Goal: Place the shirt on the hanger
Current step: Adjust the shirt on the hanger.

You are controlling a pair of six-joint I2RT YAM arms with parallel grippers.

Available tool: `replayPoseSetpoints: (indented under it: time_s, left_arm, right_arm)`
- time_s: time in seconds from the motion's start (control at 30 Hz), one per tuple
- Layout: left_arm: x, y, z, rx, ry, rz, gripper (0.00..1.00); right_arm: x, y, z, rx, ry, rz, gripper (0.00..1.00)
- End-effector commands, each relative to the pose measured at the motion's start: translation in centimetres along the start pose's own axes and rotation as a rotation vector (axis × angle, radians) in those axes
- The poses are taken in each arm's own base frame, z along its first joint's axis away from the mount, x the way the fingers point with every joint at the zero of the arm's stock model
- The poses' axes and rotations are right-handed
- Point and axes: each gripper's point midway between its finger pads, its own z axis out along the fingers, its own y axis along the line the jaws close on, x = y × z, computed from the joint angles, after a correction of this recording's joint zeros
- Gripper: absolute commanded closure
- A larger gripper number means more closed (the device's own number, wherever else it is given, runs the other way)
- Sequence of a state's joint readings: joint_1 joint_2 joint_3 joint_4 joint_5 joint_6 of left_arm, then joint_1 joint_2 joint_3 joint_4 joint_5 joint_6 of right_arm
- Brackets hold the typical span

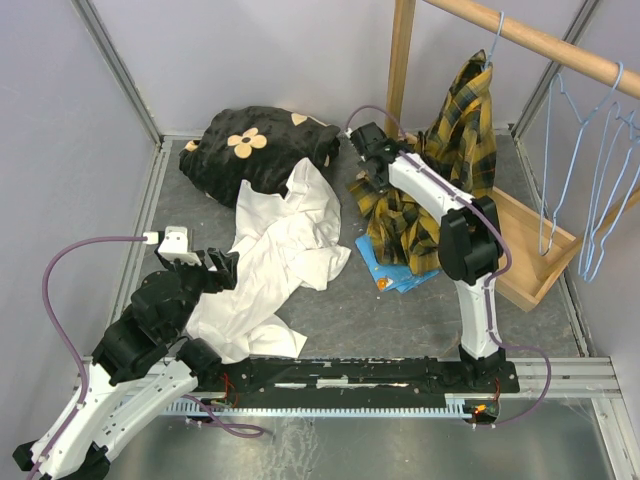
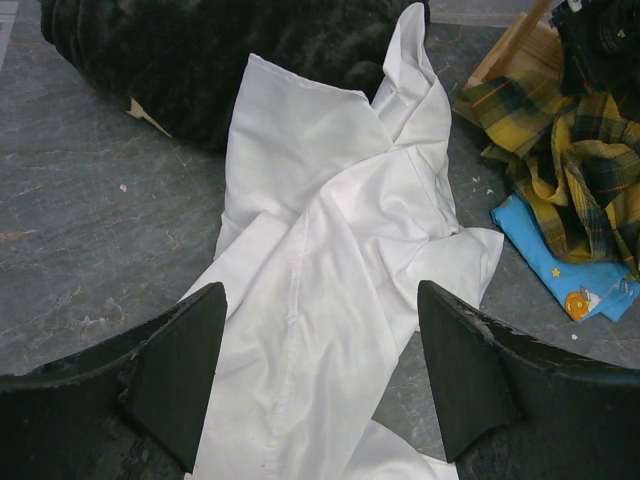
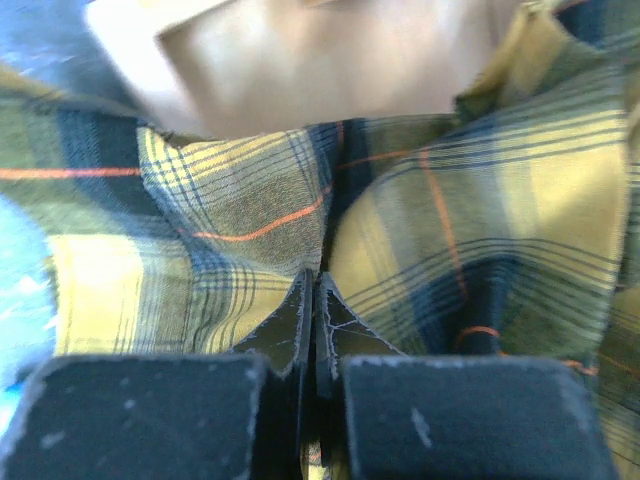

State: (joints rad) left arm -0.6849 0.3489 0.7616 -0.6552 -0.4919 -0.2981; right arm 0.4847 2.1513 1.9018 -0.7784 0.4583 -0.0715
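Note:
The yellow-and-black plaid shirt (image 1: 462, 115) hangs by its upper part from a pale-blue wire hanger (image 1: 496, 38) hooked on the wooden rail. Its lower part lies heaped on the table (image 1: 400, 225). My right gripper (image 1: 362, 180) is at the left edge of that heap. In the right wrist view its jaws (image 3: 315, 290) are shut tight on a fold of the plaid shirt (image 3: 480, 230). My left gripper (image 1: 215, 265) stands open at the near left, its fingers (image 2: 180, 360) spread over the plain white garment (image 2: 320, 250), holding nothing.
A black cloth with cream flowers (image 1: 260, 150) lies at the back. The white garment (image 1: 285, 250) sprawls mid-table. A blue cloth (image 1: 390, 268) pokes out under the shirt. The wooden rail (image 1: 545, 42), its post (image 1: 400, 60) and base tray (image 1: 535, 255) stand at right, with spare hangers (image 1: 600, 150).

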Motion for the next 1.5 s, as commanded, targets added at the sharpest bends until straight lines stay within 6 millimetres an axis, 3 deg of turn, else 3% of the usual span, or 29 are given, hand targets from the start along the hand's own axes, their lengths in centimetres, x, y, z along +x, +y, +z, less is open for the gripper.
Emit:
replayPoseSetpoints:
  time_s: [0.0,0.1,0.33,0.47,0.6,0.73,0.9,1.0,1.1,1.17,1.3,1.47]
  left_arm:
    - [-0.9,-0.2,0.1,-0.003,-0.038,-0.053,0.17]
    - [-0.9,-0.2,0.1,-0.003,-0.039,-0.053,0.17]
    - [-1.0,-0.1,0.0,-0.006,-0.043,-0.054,0.17]
    - [-1.0,0.0,0.0,-0.009,-0.046,-0.054,0.17]
    - [-0.9,-0.1,0.1,-0.006,-0.040,-0.050,0.17]
    - [-0.9,-0.1,0.1,-0.006,-0.040,-0.049,0.17]
    - [-0.9,-0.1,0.1,-0.004,-0.041,-0.051,0.17]
    - [-0.9,-0.2,0.1,-0.002,-0.040,-0.048,0.17]
    - [-0.9,-0.1,0.1,-0.003,-0.041,-0.049,0.17]
    - [-0.9,-0.1,0.0,-0.002,-0.042,-0.049,0.17]
    - [-0.9,-0.2,0.0,0.000,-0.041,-0.049,0.17]
    - [-0.9,-0.3,0.2,0.003,-0.037,-0.044,0.17]
  right_arm:
    - [-2.8,-8.5,-3.0,0.244,-0.089,0.144,1.00]
    - [-2.4,-12.0,-2.7,0.379,-0.055,0.161,1.00]
    - [0.2,-17.6,-0.9,0.548,0.049,0.220,1.00]
    - [0.9,-17.9,0.2,0.517,0.080,0.221,0.99]
    - [-1.2,-15.2,-0.3,0.290,-0.034,0.233,0.65]
    - [-3.6,-13.3,-3.3,0.142,-0.185,0.253,0.52]
    - [-5.4,-10.3,-7.1,0.022,-0.331,0.153,0.32]
    - [-5.9,-6.9,-9.3,-0.100,-0.392,0.035,0.19]
    - [-5.0,-2.9,-10.5,-0.189,-0.374,-0.111,0.08]
    - [-3.8,-1.0,-10.3,-0.190,-0.325,-0.196,0.03]
    - [-0.5,1.6,-7.9,-0.182,-0.160,-0.300,0.01]
    - [0.9,3.1,-4.8,-0.062,-0.059,-0.226,0.01]
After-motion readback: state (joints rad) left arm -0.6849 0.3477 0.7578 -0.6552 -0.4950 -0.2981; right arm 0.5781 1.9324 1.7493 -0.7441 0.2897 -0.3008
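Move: The right hand, its fingers already pinching a loose fold of the plaid shirt, has the hanging body of the shirt some 15 cm to its right, about 6 cm farther out and 10 cm higher. The wooden tray's middle is around 17 cm right, 5 cm back and 8 cm below; the blue cloth lies some 16 cm back, 3 cm right and 8 cm below. From the idle left hand, the hanging body is about 45 cm right, 34 cm ahead and 5 cm lower. Swinging briskly right about 14 cm, with some rise and a little forward, the right hand carries the pinched fold towards the hanging body, turning clockwise as it goes. There its fingers open and let go; it then arcs back left nearly 20 cm and towards its base, twisting counter-clockwise some 45 degrees and opening wide, rising over the loose cloth before sinking towards its left edge. ##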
